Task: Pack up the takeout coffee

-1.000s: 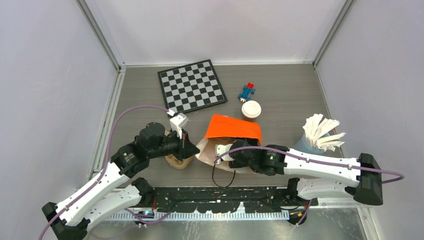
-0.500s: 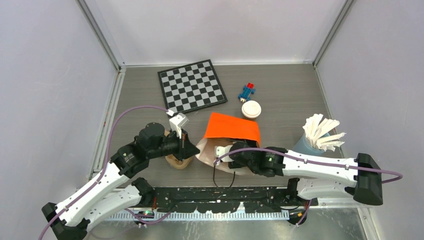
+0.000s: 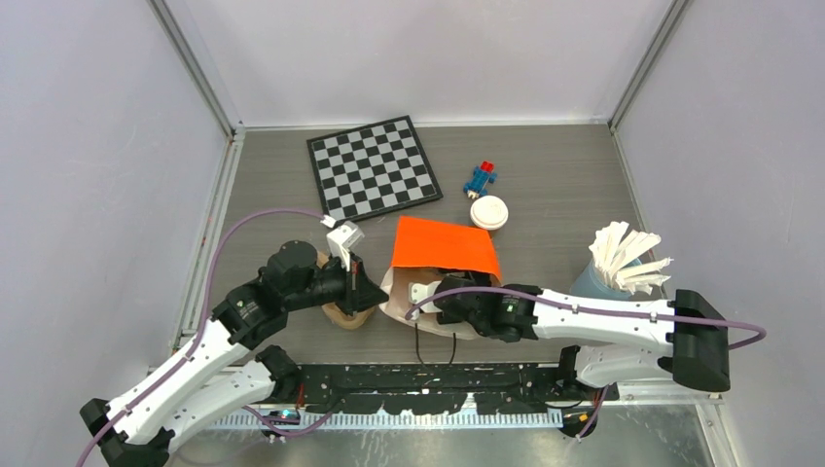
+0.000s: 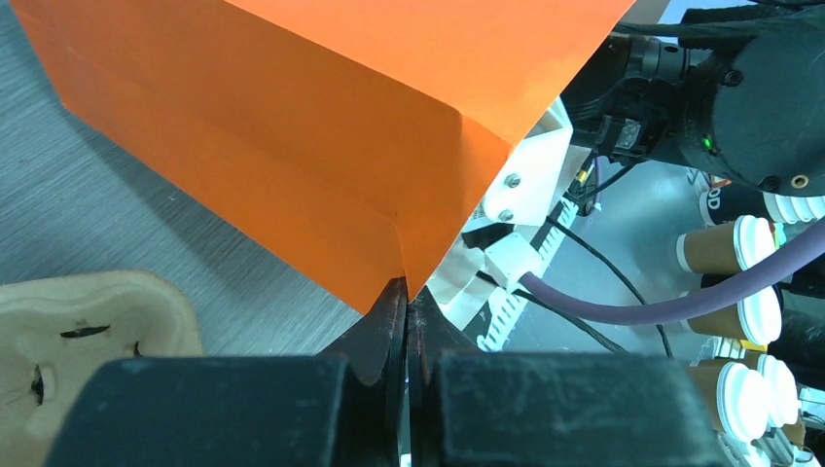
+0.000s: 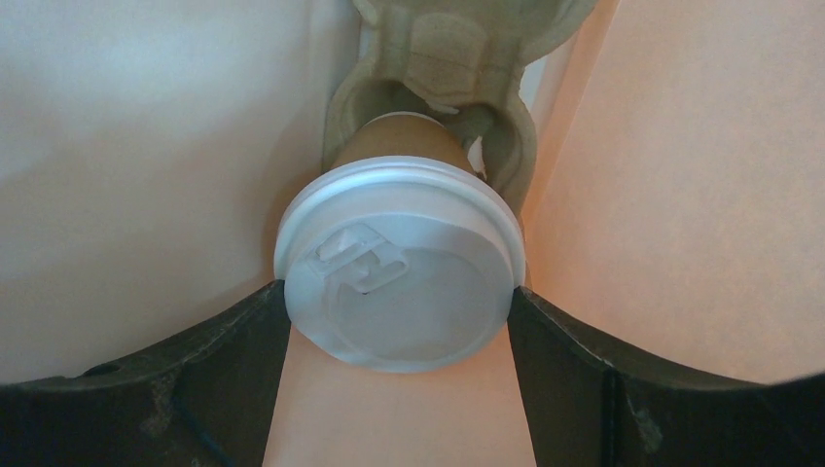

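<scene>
An orange paper bag (image 3: 443, 248) lies open at mid-table. My left gripper (image 4: 406, 294) is shut on the bag's near corner (image 4: 418, 263), holding the mouth up. My right gripper (image 5: 399, 304) reaches inside the bag, its fingers hidden from above. Both its fingers (image 5: 229, 341) press the rim of a white-lidded takeout coffee cup (image 5: 401, 277), which sits in a tan pulp tray (image 5: 438, 44). A second coffee cup (image 3: 488, 212) stands behind the bag. Another pulp tray (image 3: 347, 315) rests under my left wrist.
A chessboard (image 3: 372, 167) and a blue and red toy (image 3: 480, 177) lie at the back. A pale tumbler of white sticks (image 3: 615, 265) stands at the right. Several spare cups (image 4: 732, 243) show past the table's near edge.
My right arm has pushed leftward, deeper into the bag, and the bag's orange top has shifted left with it. The left gripper keeps its hold.
</scene>
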Robot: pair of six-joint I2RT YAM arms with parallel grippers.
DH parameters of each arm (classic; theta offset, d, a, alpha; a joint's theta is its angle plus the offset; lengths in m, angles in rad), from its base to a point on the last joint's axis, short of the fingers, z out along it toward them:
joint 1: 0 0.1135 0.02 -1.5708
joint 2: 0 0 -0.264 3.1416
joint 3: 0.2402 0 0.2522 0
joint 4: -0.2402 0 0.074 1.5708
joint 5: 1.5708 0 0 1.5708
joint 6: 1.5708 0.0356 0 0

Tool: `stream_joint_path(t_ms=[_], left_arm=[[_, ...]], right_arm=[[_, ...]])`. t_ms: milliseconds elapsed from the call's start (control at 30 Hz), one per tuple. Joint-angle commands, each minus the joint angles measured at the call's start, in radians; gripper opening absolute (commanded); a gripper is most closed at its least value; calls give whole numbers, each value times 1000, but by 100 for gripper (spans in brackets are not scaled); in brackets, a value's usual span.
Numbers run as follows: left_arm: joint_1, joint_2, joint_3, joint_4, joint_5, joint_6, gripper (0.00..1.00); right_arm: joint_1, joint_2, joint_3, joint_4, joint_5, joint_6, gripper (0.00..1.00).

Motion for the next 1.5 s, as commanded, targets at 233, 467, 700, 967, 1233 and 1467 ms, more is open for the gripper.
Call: stream_joint_path(t_ms=[233, 467, 700, 967, 1233, 1467], left_arm=[[0, -29, -5, 11, 43, -40, 0], [1, -37, 8, -18, 0, -78, 0], [0, -40, 36, -66, -30, -106, 12], [0, 17, 100, -124, -127, -90, 37], [0, 106, 175, -124, -146, -43, 47], [0, 117, 170, -82, -171, -44, 54]], right_arm=[[2, 24, 10, 128, 79, 35, 72], [2, -39, 3, 99, 26, 56, 72], [1, -96, 20, -5, -22, 73, 70], [2, -94, 2, 3, -25, 49, 69], [1, -108, -5, 0, -21, 45, 70], [2, -107, -3, -19, -22, 62, 70]])
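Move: The right hand, deep inside the tilted bag, already holds a cup by its lid; the carrier's middle lies about 8 cm ahead, 3 left and 7 below. The lidded cup outside stands roughly 13 cm ahead, 1 cm right and 8 lower. The left fingers already pinch the bag's left mouth edge, the bag's middle being about 5 cm ahead, 13 right and 6 below them; the spare carrier lies some 14 cm left, 1 cm back and 18 down. Keeping its grip on the lid, the right hand pushes the cup about 1 cm forward and left towards the carrier, then draws back and slightly right while rising about a centimetre, its left side rolling up some 5 degrees, and nearly holds there. The left hand keeps its pinch on the bag's edge at first, then opens to about half, letting go as it dips a little, and goes roughly 3 cm forward along the bag's edge with a slight counter-clockwise turn. ##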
